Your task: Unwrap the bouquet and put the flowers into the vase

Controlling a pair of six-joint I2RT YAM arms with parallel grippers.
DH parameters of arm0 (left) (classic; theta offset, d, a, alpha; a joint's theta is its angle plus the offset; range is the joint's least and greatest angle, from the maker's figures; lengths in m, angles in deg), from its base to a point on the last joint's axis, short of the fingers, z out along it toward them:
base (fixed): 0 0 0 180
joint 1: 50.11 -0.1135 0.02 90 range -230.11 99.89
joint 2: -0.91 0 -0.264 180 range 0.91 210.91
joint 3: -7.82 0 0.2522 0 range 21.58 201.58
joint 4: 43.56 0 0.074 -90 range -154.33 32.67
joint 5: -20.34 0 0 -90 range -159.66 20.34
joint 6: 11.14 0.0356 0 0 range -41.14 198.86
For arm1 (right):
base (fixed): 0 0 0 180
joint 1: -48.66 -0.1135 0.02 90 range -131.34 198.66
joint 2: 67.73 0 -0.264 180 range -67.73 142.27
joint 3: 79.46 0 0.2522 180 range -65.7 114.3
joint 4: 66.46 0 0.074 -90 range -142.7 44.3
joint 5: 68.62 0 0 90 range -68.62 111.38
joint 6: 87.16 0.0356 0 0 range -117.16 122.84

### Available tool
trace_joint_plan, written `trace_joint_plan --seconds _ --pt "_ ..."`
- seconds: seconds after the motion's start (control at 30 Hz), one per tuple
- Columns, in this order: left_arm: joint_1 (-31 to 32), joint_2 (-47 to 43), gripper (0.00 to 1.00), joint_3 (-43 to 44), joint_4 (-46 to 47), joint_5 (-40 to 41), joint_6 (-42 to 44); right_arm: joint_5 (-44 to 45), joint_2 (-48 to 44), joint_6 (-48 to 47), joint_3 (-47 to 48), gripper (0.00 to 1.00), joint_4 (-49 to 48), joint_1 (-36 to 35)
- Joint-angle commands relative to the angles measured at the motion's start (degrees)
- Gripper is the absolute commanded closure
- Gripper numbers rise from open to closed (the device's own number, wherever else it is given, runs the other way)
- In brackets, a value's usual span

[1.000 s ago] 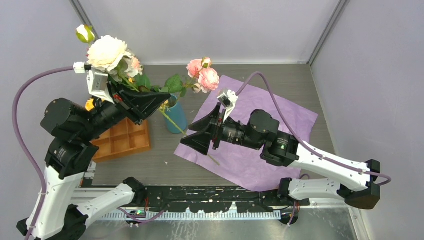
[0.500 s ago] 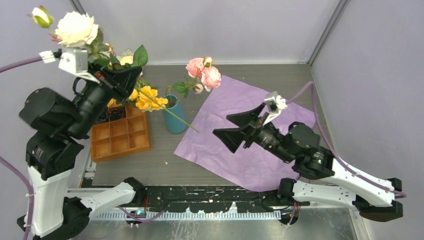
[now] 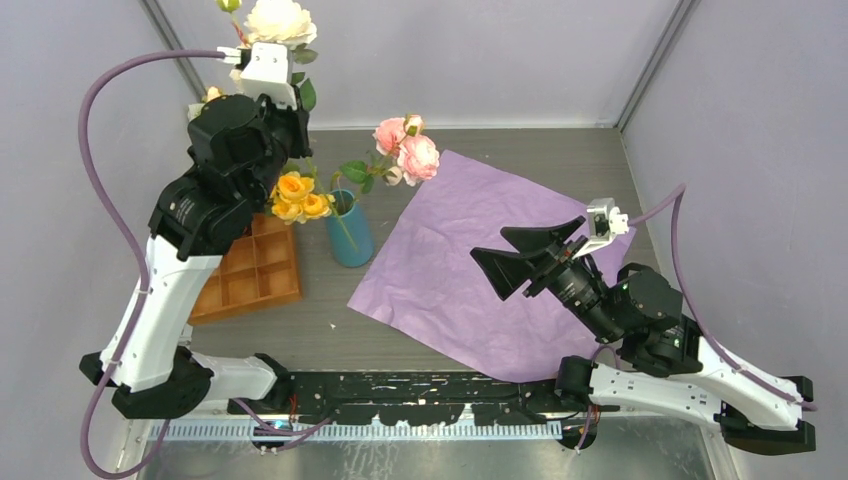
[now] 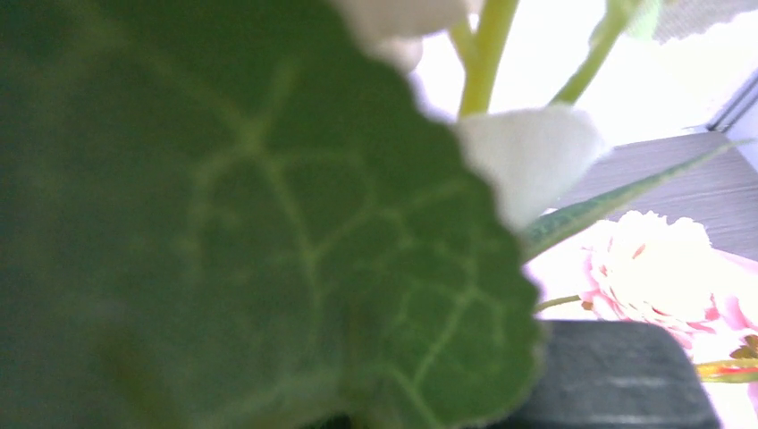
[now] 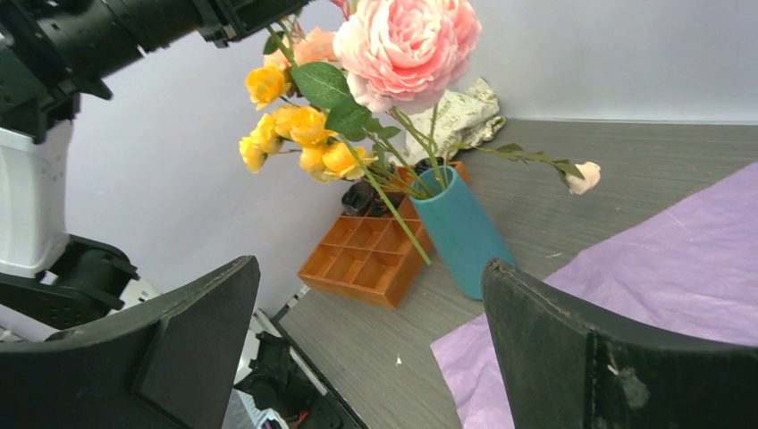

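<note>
My left gripper (image 3: pixel 298 135) is raised high behind the teal vase (image 3: pixel 351 232) and is shut on the stems of a bunch of flowers. A cream rose (image 3: pixel 280 18) tops the bunch and yellow roses (image 3: pixel 297 196) hang below it. The bunch's stems slant down to the vase (image 5: pixel 460 228). In the right wrist view one green stem (image 5: pixel 398 219) runs along the vase's outer side. Pink roses (image 3: pixel 408 150) stand in the vase. A green leaf (image 4: pixel 250 223) fills the left wrist view. My right gripper (image 3: pixel 490 246) hovers open and empty over the flat purple paper (image 3: pixel 450 215).
An orange compartment tray (image 3: pixel 250 275) sits left of the vase, with small dark bundles at its back. A cream printed cloth bag (image 5: pixel 456 112) lies behind the vase near the back wall. Grey walls close in the table on three sides.
My left arm swung toward the back wall and slightly down, carrying the bunch to behind the vase. My right gripper opened wide and drew back to the right over the paper.
</note>
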Motion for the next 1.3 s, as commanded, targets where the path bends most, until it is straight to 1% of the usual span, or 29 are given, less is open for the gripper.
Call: trace_joint_plan --seconds 0.0,0.2,0.3,0.5,0.6,0.83,1.13,1.27 --pt "1.3 0.5 0.97 5.6 4.5 6.0 5.5 2.7 -0.5 -1.3 -0.2 0.01 0.2 0.0" --pt "5.6 4.8 0.97 11.5 6.4 12.1 13.3 2.9 -0.4 -1.4 -0.9 0.01 -0.3 0.0" --pt "7.5 5.7 0.97 11.3 9.2 14.3 16.7 3.0 -0.4 -1.3 -1.3 0.01 -0.3 0.0" --pt "9.0 5.9 0.97 8.5 14.7 16.8 20.4 3.1 -0.7 -1.1 -1.4 0.01 0.2 0.0" --pt "9.3 5.9 0.97 8.0 16.1 16.9 21.0 3.1 -0.9 -1.0 -1.4 0.01 0.4 0.0" --pt "9.9 6.4 0.97 10.6 16.1 16.0 21.5 3.1 -1.0 -0.7 -1.8 0.01 0.5 0.0" --pt "9.9 4.5 0.96 9.6 16.2 12.5 18.0 3.1 -0.9 -1.0 -1.7 0.01 0.8 0.0" --pt "9.8 4.6 0.97 9.5 16.7 12.7 18.2 3.2 -1.1 -1.1 -1.8 0.01 0.8 0.0"
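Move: The vase that is to take the held white-flower stem stands upright about 5 cm to the left hand's right, roughly level with it fore and aft, its middle some 38 cm below. The yellow roses lean out of it about 5 cm back of the hand and 18 cm down; the pink flowers are some 17 cm right, level fore and aft, 10 cm down. From the right hand, the vase is about 17 cm ahead, 25 cm left and 31 cm below. Bring the left gripper up about 6 cm, mostly early on, easing 2 cm right while keeping its pinch on the white-flower stem; tip the fingers up and roll the left side up some 10 degrees each, so that the stem's lower end comes up from beside the vase towards its rim. Let the empty right gripper sink 2–3 cm, wide open. ##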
